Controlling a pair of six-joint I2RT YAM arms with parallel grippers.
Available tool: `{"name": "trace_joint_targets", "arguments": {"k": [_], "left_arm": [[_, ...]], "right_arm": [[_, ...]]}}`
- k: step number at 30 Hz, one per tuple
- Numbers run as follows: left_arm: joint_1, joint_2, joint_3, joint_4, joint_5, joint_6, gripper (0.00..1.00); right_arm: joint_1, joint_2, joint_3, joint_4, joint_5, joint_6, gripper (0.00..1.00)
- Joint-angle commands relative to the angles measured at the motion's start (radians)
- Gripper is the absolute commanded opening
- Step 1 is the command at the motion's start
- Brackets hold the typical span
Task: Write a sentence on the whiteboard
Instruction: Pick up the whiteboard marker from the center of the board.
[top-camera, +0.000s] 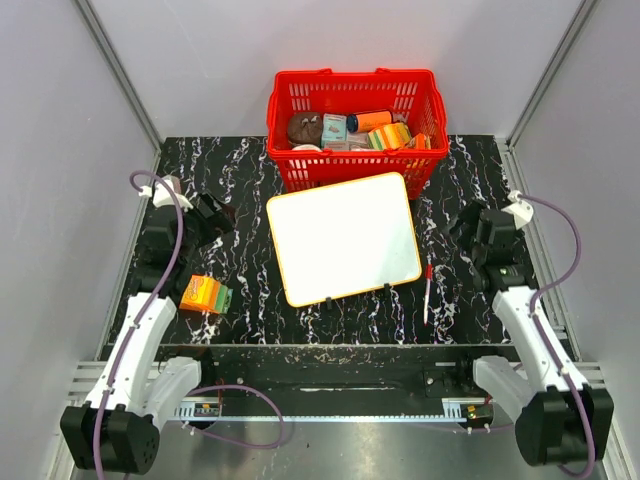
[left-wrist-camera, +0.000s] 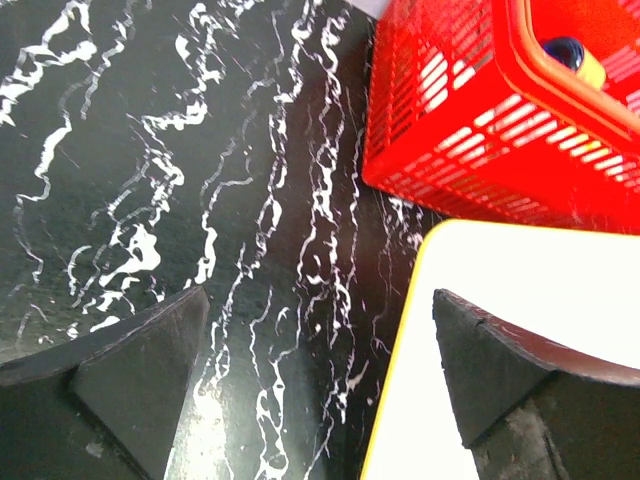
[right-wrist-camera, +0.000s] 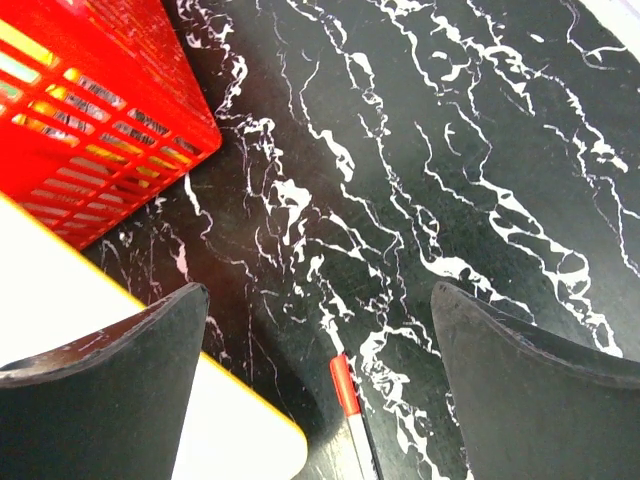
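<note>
The whiteboard (top-camera: 343, 238) lies flat in the middle of the black marble table, its white face blank; no sentence shows on it. Its yellow rim also shows in the left wrist view (left-wrist-camera: 520, 290) and the right wrist view (right-wrist-camera: 240, 430). A red-capped white marker (top-camera: 428, 292) lies on the table right of the board, and in the right wrist view (right-wrist-camera: 348, 400) it lies between my fingers. My left gripper (top-camera: 222, 222) is open and empty, left of the board. My right gripper (top-camera: 462, 232) is open and empty, above the marker's cap end.
A red basket (top-camera: 356, 128) with several items stands behind the whiteboard, touching or nearly touching its far edge. A small orange and green box (top-camera: 206, 294) lies at the left front. Grey walls close in the table on three sides.
</note>
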Motion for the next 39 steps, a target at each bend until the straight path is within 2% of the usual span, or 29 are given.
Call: {"name": "trace_joint_targets", "arguments": {"k": [1,4,9,13,17,18,20,22,29,34,37,38,39], "left_arm": [[0.001,-0.021,-0.013,0.035,0.099,0.002,0.99],[0.000,-0.040,-0.019,0.014,0.173,0.010,0.99],[0.000,-0.043,-0.037,-0.026,0.262,-0.001,0.99],[-0.002,-0.052,-0.046,-0.097,0.302,-0.004,0.99],[-0.005,-0.066,-0.037,-0.169,0.299,0.019,0.99],[-0.006,-0.069,-0.036,-0.175,0.300,0.020,0.99],[-0.008,-0.070,-0.036,-0.177,0.322,0.020,0.99],[-0.008,-0.069,-0.031,-0.180,0.334,0.025,0.99],[-0.009,-0.073,-0.002,-0.229,0.360,0.043,0.99],[-0.009,-0.110,-0.033,-0.238,0.394,0.028,0.99],[-0.009,-0.113,-0.040,-0.240,0.423,0.022,0.99],[-0.009,-0.110,-0.042,-0.240,0.428,0.022,0.99],[-0.009,-0.109,-0.043,-0.238,0.432,0.019,0.99]], "right_arm": [[-0.001,-0.139,-0.079,0.043,-0.072,0.022,1.00],[0.000,-0.135,-0.016,-0.095,-0.155,0.004,1.00],[0.000,0.029,0.070,-0.238,-0.196,0.021,1.00],[-0.001,0.119,0.078,-0.289,-0.264,0.030,1.00],[-0.001,0.140,0.053,-0.335,-0.233,0.033,0.99],[-0.001,0.140,0.041,-0.338,-0.236,0.036,0.96],[-0.001,0.146,0.035,-0.330,-0.267,0.045,0.83],[-0.001,0.158,0.029,-0.312,-0.291,0.053,0.81],[0.000,0.306,0.040,-0.297,-0.410,0.047,0.61],[-0.001,0.366,0.009,-0.257,-0.431,0.054,0.60],[-0.001,0.406,0.012,-0.255,-0.422,0.047,0.53],[0.000,0.416,0.018,-0.255,-0.416,0.047,0.48],[0.000,0.423,0.023,-0.255,-0.416,0.047,0.35]]}}
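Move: The marker lies back of the right hand: about 10 cm back, 8 cm to the left and roughly 18 cm below. The whiteboard's middle is some 19 cm to the left of the marker and 12 cm farther out; a black clip on its near edge sits about 9 cm left of the marker and 1 cm farther out. From the left hand, the marker lies about 45 cm to the right, 10 cm back and 23 cm below. Lower the right gripper about 14 cm towards the marker while drawing it back and left, tipping the fingers some 40 degrees further down and, from midway, closing them to half open; stop short above the barrel. Meanwhile bring the open left gripper back and right, a little down, turning it clockwise. ##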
